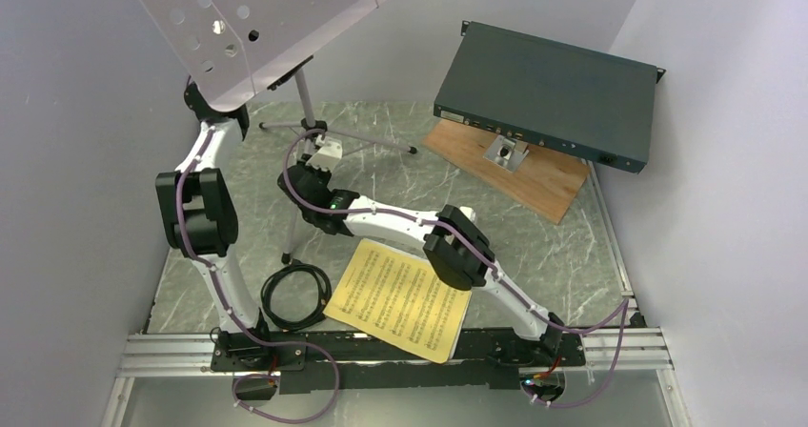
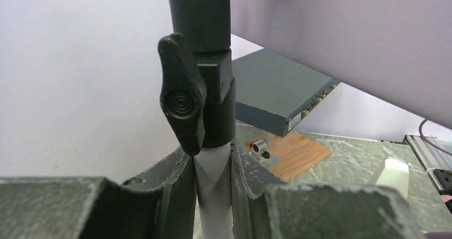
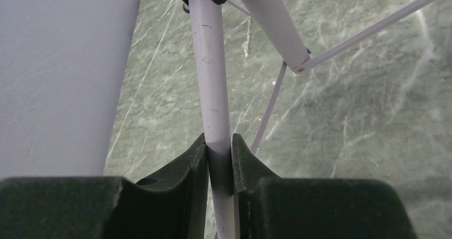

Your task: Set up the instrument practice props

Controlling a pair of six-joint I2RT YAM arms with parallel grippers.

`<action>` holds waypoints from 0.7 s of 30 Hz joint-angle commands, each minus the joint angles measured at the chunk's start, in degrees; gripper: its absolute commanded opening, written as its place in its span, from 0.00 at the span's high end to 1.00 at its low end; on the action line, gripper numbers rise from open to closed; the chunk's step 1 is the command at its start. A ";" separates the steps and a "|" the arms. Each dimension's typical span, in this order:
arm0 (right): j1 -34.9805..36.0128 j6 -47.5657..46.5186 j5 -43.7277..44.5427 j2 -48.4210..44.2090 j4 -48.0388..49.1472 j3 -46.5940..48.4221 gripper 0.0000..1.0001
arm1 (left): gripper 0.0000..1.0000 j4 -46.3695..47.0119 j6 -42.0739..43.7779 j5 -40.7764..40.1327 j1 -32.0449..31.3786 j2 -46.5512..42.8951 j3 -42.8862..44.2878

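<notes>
The pale grey perforated music stand rises at the back left on its silver tripod. My left gripper is shut on the stand's pale pole just below the black clamp knob. In the top view it is mostly hidden under the stand's desk. My right gripper is shut on a silver tripod leg, low near the table. A yellow sheet-music page lies flat near the front, partly under my right arm. A small white object may be the metronome; I cannot tell.
A large dark-green flat box rests tilted on a wooden board at the back right. A coiled black cable lies by the left arm's base. Walls close in on the left, back and right.
</notes>
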 commanded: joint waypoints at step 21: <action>7.92 -14.81 19.61 -11.33 0.98 -6.59 1.00 | 1.00 6.36 -5.82 6.41 -10.13 -4.32 0.83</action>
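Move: Below the left hand, which already grips the stand's pole, the near leg's foot lies about 43 cm down, 23 cm back and 8 cm to the left. The right hand already grips that leg; its foot is some 16 cm back, 11 cm left and 14 cm lower. From the right hand, the coiled cable lies about 26 cm back and 8 cm left, and the sheet music roughly 27 cm back and 20 cm right, both some 15 cm lower. Swinging the top of the music stand back and to the right, the left hand keeps its pinch on the pole just under the black clamp and travels about 12 cm, turning some 15 degrees clockwise, then eases to a stop. The right hand, still pinching the near leg, follows about 5 cm right, with a little back and up, rolling its left side down about 10 degrees. ##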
